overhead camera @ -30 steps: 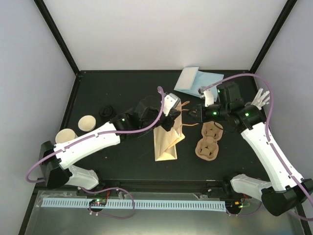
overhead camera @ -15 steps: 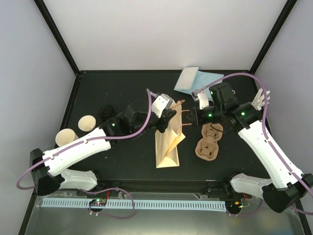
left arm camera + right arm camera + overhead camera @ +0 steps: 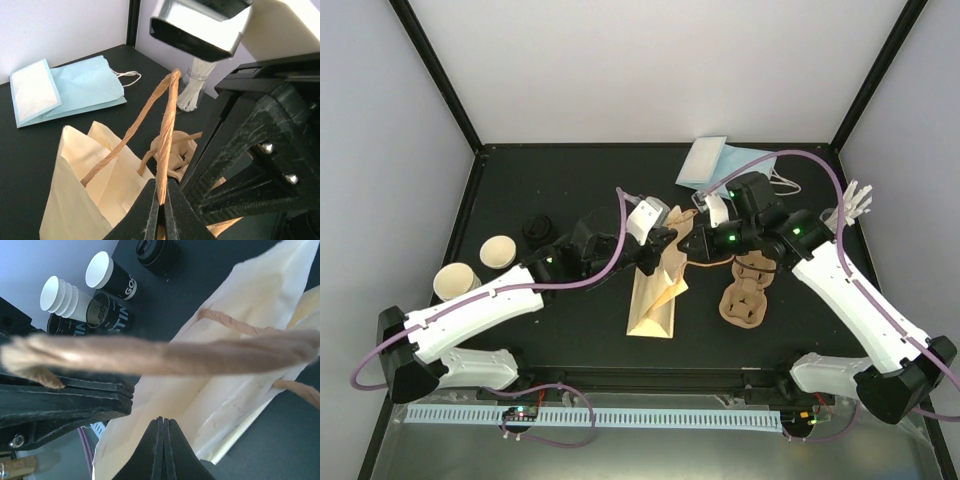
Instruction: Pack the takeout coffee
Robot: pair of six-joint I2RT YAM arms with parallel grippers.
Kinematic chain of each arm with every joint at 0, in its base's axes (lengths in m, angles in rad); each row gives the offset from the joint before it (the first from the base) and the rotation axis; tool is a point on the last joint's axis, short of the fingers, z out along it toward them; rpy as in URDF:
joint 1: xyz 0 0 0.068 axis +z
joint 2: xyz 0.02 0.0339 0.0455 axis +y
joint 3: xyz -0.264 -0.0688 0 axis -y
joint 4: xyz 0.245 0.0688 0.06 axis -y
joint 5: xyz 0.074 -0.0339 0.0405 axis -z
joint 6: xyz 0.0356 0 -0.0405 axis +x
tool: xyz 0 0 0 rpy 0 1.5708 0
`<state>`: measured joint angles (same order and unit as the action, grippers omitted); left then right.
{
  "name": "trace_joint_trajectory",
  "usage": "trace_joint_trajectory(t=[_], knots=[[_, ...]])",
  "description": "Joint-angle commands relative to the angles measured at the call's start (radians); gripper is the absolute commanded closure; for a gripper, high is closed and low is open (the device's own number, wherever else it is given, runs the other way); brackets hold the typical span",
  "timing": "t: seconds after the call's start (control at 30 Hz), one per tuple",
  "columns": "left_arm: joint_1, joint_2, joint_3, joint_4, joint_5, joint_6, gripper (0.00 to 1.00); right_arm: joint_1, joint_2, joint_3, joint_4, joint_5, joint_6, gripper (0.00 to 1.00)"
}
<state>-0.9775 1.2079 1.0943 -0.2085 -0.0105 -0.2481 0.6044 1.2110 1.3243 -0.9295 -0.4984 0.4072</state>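
Observation:
A tan paper bag [image 3: 653, 297] stands half raised in the middle of the table. My left gripper [image 3: 665, 243] is shut on one of its twisted paper handles [image 3: 167, 125], pinching it near the bottom of the loop [image 3: 161, 187]. Just right of it, over the bag's mouth, my right gripper [image 3: 688, 247] is shut [image 3: 162, 421] and nothing shows between its jaws. The bag's other handle [image 3: 225, 320] hangs loose. A round black lid [image 3: 538, 230] sits at the left. I cannot tell whether the takeout coffee is under it.
A brown pulp cup carrier [image 3: 745, 293] lies right of the bag. Open cups [image 3: 500, 250] and a stack of cups [image 3: 454, 282] stand at the left. A pale blue bag [image 3: 720, 160] lies at the back. White cutlery [image 3: 854, 204] stands at the right edge.
Both grippers have moved left and closer together. The bag has shifted left. Both grippers stayed shut.

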Motion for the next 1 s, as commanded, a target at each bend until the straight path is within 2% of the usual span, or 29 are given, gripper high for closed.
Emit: trace_joint_trajectory(t=[0.0,0.3,0.43,0.6,0.77,0.97], knots=[[-0.006,-0.035,-0.01,0.035,-0.001,-0.02,0.98,0.026,0.005,-0.046,0.087,0.004,0.057,0.99],[-0.006,-0.045,-0.041,0.035,0.002,-0.051,0.98,0.04,0.034,-0.112,0.227,0.085,0.231,0.99],[-0.006,-0.048,-0.047,0.021,0.004,-0.064,0.98,0.064,0.064,-0.096,0.23,0.126,0.266,0.99],[-0.006,-0.051,-0.052,0.011,-0.006,-0.072,0.98,0.098,0.106,-0.06,0.196,0.192,0.343,0.99],[-0.006,-0.067,-0.056,0.004,-0.07,-0.103,0.98,0.131,0.12,-0.033,0.121,0.331,0.426,0.99],[-0.004,-0.126,-0.101,0.007,-0.191,-0.143,0.98,0.135,0.174,0.063,-0.084,0.534,0.454,0.99]])
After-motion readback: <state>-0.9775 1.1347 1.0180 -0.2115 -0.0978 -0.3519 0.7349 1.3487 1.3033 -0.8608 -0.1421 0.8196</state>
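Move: The brown paper bag's open mouth lies about 3 cm ahead of the right hand, 3 cm to its left and 6 cm below it. The left hand already grips one of its handles, with the mouth some 9 cm below, 1 cm ahead and 1 cm right of that hand. From the right hand the cup carrier is some 14 cm right, 3 cm ahead and 26 cm down; the blue bag is 30 cm ahead, 10 cm right and 27 cm down. The bag's open mouth is what the shut right fingers work down to: they sink about 5.5 cm and go 3.5 cm forward, edging left before swinging partly back right, while the wrist turns clockwise some 25 degrees and tips slightly down, the free handle's strands to either side of the hand. The left fingers keep their pinch on the handle, dip slightly, then draw it left a couple of centimetres. ##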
